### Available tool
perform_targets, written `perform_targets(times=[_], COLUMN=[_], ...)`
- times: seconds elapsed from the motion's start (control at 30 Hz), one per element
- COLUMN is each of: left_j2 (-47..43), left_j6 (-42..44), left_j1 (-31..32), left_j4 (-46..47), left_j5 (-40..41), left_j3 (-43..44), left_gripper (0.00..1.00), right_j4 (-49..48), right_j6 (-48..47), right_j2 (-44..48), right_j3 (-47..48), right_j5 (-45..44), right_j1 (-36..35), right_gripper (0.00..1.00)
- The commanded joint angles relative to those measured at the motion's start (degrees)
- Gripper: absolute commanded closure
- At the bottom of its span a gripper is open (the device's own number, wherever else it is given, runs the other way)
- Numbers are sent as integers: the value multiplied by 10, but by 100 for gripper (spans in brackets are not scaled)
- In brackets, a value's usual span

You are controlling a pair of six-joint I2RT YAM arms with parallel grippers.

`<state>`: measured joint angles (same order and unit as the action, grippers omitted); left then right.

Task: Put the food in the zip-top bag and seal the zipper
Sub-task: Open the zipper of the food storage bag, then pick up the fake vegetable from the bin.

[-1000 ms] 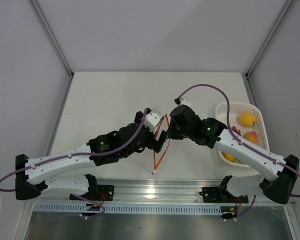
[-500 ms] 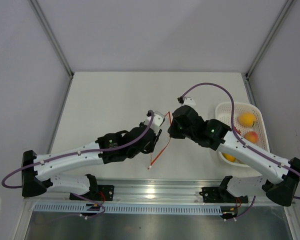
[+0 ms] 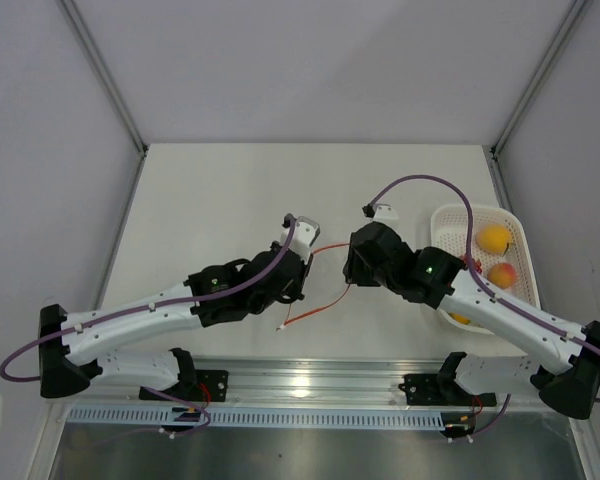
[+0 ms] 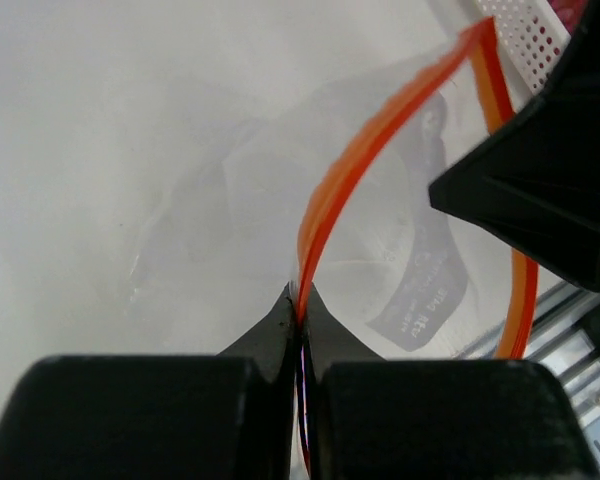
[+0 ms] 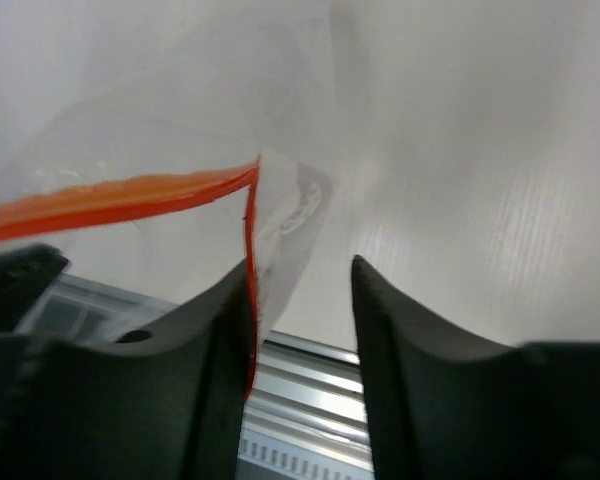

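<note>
The clear zip-top bag (image 4: 220, 190) hangs between my two grippers above the table. Its zipper (image 3: 315, 308) is a red-orange strip, split into two strands with the mouth apart. My left gripper (image 3: 302, 262) is shut on one strand of the zipper (image 4: 325, 215). My right gripper (image 3: 348, 268) is open; the other zipper strand (image 5: 130, 195) and the bag's edge lie against its left finger (image 5: 215, 330). The food stays in the white basket (image 3: 442, 215): an orange fruit (image 3: 495, 238), a peach-coloured one (image 3: 502, 273) and a yellow one (image 3: 458, 316), partly under the right arm.
The basket stands at the table's right edge, beside the right arm. The aluminium rail (image 3: 300, 385) runs along the near edge. The right gripper's black body (image 4: 540, 200) is close to the left gripper's right side.
My left gripper has closed on the zipper. My right gripper has opened off the strip. The strip has swung from near upright to slanting across the table.
</note>
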<state>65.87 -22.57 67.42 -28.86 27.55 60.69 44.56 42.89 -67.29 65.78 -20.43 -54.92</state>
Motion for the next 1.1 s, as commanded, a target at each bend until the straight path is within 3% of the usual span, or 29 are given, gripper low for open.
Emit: perform_targets(times=[0.0, 0.17, 0.2, 0.23, 0.37, 0.53, 0.83, 1.07], left_j2=[8, 34, 40, 43, 44, 41, 52, 79], left_j6=[-34, -49, -52, -55, -74, -60, -36, -34], left_j1=[-9, -11, -12, -13, -34, -68, -91, -109], left_j4=[-2, -13, -17, -19, -30, -14, 24, 37], left_j5=[46, 67, 71, 76, 78, 42, -21, -67], left_j3=[12, 29, 29, 28, 27, 28, 31, 38], left_gripper=[99, 99, 99, 99, 99, 100, 100, 99], right_j4=[23, 66, 70, 75, 73, 136, 117, 66], right_j6=[-9, 5, 24, 42, 38, 33, -25, -19], right_j2=[36, 78, 87, 110, 178, 195, 100, 22], right_j3=[-12, -15, -17, -19, -32, 0, -6, 2], right_j5=[-15, -29, -42, -44, -30, -19, 98, 14], right_j1=[-3, -3, -2, 3, 49, 183, 433, 539], right_gripper=[52, 27, 7, 1, 1, 1, 1, 1])
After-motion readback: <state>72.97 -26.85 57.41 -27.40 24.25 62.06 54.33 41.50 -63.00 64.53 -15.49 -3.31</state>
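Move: For the right hand, the food basket's middle lies about 40 cm to its right, 16 cm ahead and 18 cm below. Nearest inside are the grapes, some 35 cm right and 17 cm ahead, and the mango, 34 cm right and 8 cm ahead. The left hand still pinches one lip of the bag; its open mouth is roughly 4 cm to that hand's right, 2 cm back and 3 cm below. Its fingers spreading from partly to fully open, the right hand comes away from the bag's zipper lip, dipping slightly and then rising nearly 5 cm, and sweeps about 24 cm right, then forward and down to the basket's left rim, turning some 45 degrees clockwise. The left hand keeps its pinch on the other lip, carrying it forward and slightly down and turning a little counter-clockwise. ##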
